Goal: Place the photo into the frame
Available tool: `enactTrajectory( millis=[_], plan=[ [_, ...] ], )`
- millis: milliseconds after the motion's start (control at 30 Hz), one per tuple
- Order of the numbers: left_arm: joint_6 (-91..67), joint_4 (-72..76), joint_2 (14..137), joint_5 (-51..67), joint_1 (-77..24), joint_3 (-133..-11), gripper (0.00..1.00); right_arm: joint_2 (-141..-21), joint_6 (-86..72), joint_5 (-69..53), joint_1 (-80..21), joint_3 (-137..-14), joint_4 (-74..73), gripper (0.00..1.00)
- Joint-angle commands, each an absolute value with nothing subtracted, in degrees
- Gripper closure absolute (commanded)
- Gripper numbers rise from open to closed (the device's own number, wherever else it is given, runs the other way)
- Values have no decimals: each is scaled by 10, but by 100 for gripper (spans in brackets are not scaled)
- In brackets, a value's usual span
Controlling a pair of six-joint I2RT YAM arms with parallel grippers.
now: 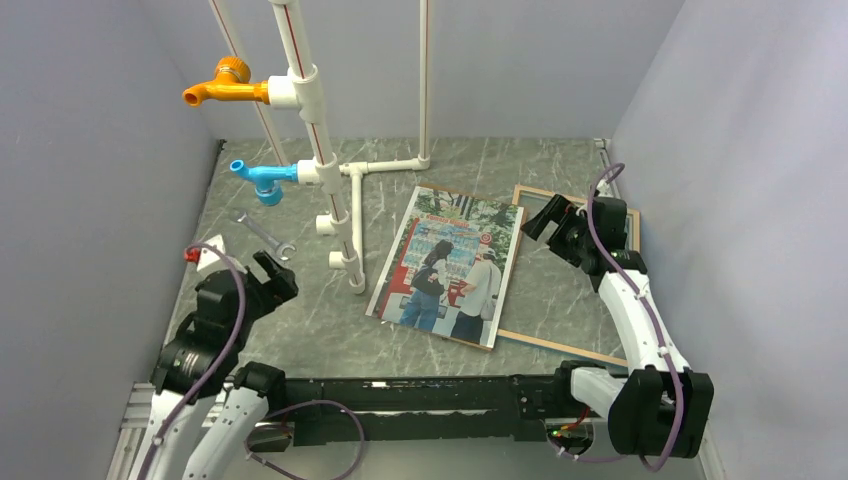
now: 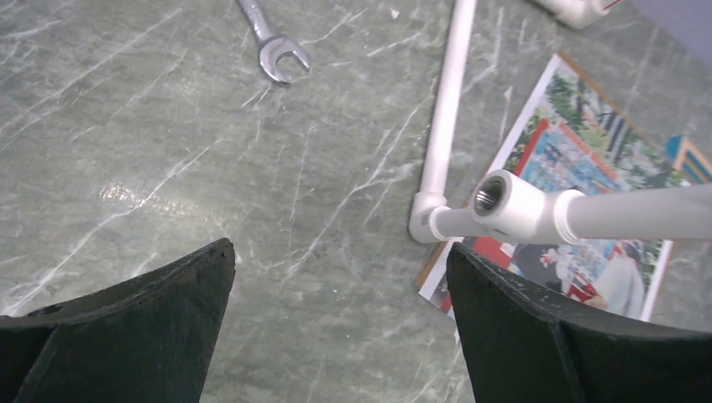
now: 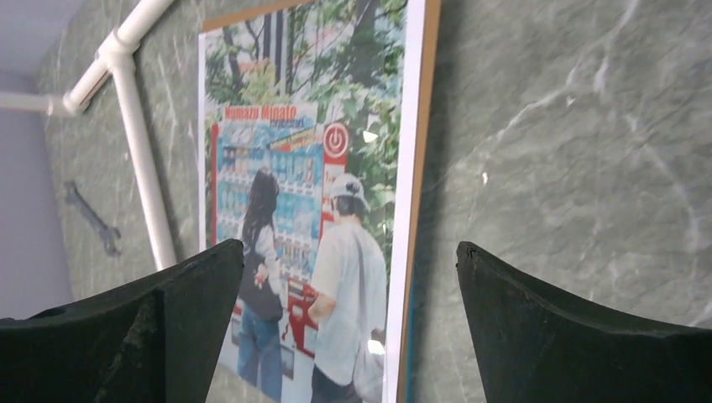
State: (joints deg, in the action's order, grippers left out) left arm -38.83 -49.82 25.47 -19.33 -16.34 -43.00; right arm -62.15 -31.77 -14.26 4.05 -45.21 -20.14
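Observation:
The photo (image 1: pixel 447 268) lies face up in the middle of the table, two people before vending machines, with a brown board edge showing along its top. The frame (image 1: pixel 560 345), thin light wood around a clear pane, lies flat to its right, its left side at the photo's right edge. My right gripper (image 1: pixel 545 218) hangs open over the frame's far part; in the right wrist view the gripper (image 3: pixel 348 244) looks down on the photo (image 3: pixel 311 168) and the pane, holding nothing. My left gripper (image 1: pixel 277 275) is open over bare table at the left, and between its fingers (image 2: pixel 337 246) nothing shows.
A white pipe stand (image 1: pixel 340 200) with an orange tap (image 1: pixel 225 85) and a blue tap (image 1: pixel 262 178) rises left of the photo. A wrench (image 1: pixel 262 232) lies near the left gripper. Grey walls close in the left, right and back.

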Motion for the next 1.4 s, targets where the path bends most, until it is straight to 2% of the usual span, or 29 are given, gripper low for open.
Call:
enactTrajectory(
  millis=[0,133,233,600,700,867,1000,1067,1200,1300,1367],
  plan=[
    [-389,-515,212,-173,-164,-466,1,-583,-315,-211,42,-442,-221,0],
    [-366,-504,193,-156,-164,-500,1,-571,-294,-248,42,-427,-233,0],
    [-341,-501,187,-95,-164,-524,1,-548,-294,-279,41,-409,-236,0],
    [-220,-430,274,334,-164,-574,1,-501,-280,-314,41,-374,-268,0],
    [-183,-429,281,386,-166,-572,3,-497,-278,-314,42,-368,-268,0],
    [-160,-387,268,446,-181,-553,16,-514,-271,-315,42,-365,-264,0],
    [-140,-358,278,474,-201,-548,33,-533,-268,-313,41,-365,-254,0],
    [-139,-343,288,455,-218,-551,40,-548,-260,-312,42,-368,-254,0],
    [-147,-288,309,398,-268,-555,48,-570,-244,-299,41,-373,-265,0],
    [-142,-264,343,335,-322,-571,61,-574,-243,-295,41,-372,-266,0],
    [-131,-261,378,293,-367,-591,62,-572,-245,-297,41,-369,-261,0]
  ],
)
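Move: The photo's middle lies some 19 cm to the right hand's left, level with it fore and aft and about 16 cm below. The empty frame stands below too, its middle roughly 11 cm to the right hand's right and 2 cm back. From the left hand the photo is about 16 cm ahead, 35 cm to the right and 19 cm below, with the white riser pipe's foot 7 cm ahead and 12 cm right. Touching nothing yet, the open right hand heads for the photo's right edge, drawing back about 7 cm and left, then sinking some 4 cm with a slight counter-clockwise turn. The left hand first rises, then swings right and somewhat back to stay high near the photo's near left corner, turning about 75 degrees clockwise and closing its empty fingers to under half open. ##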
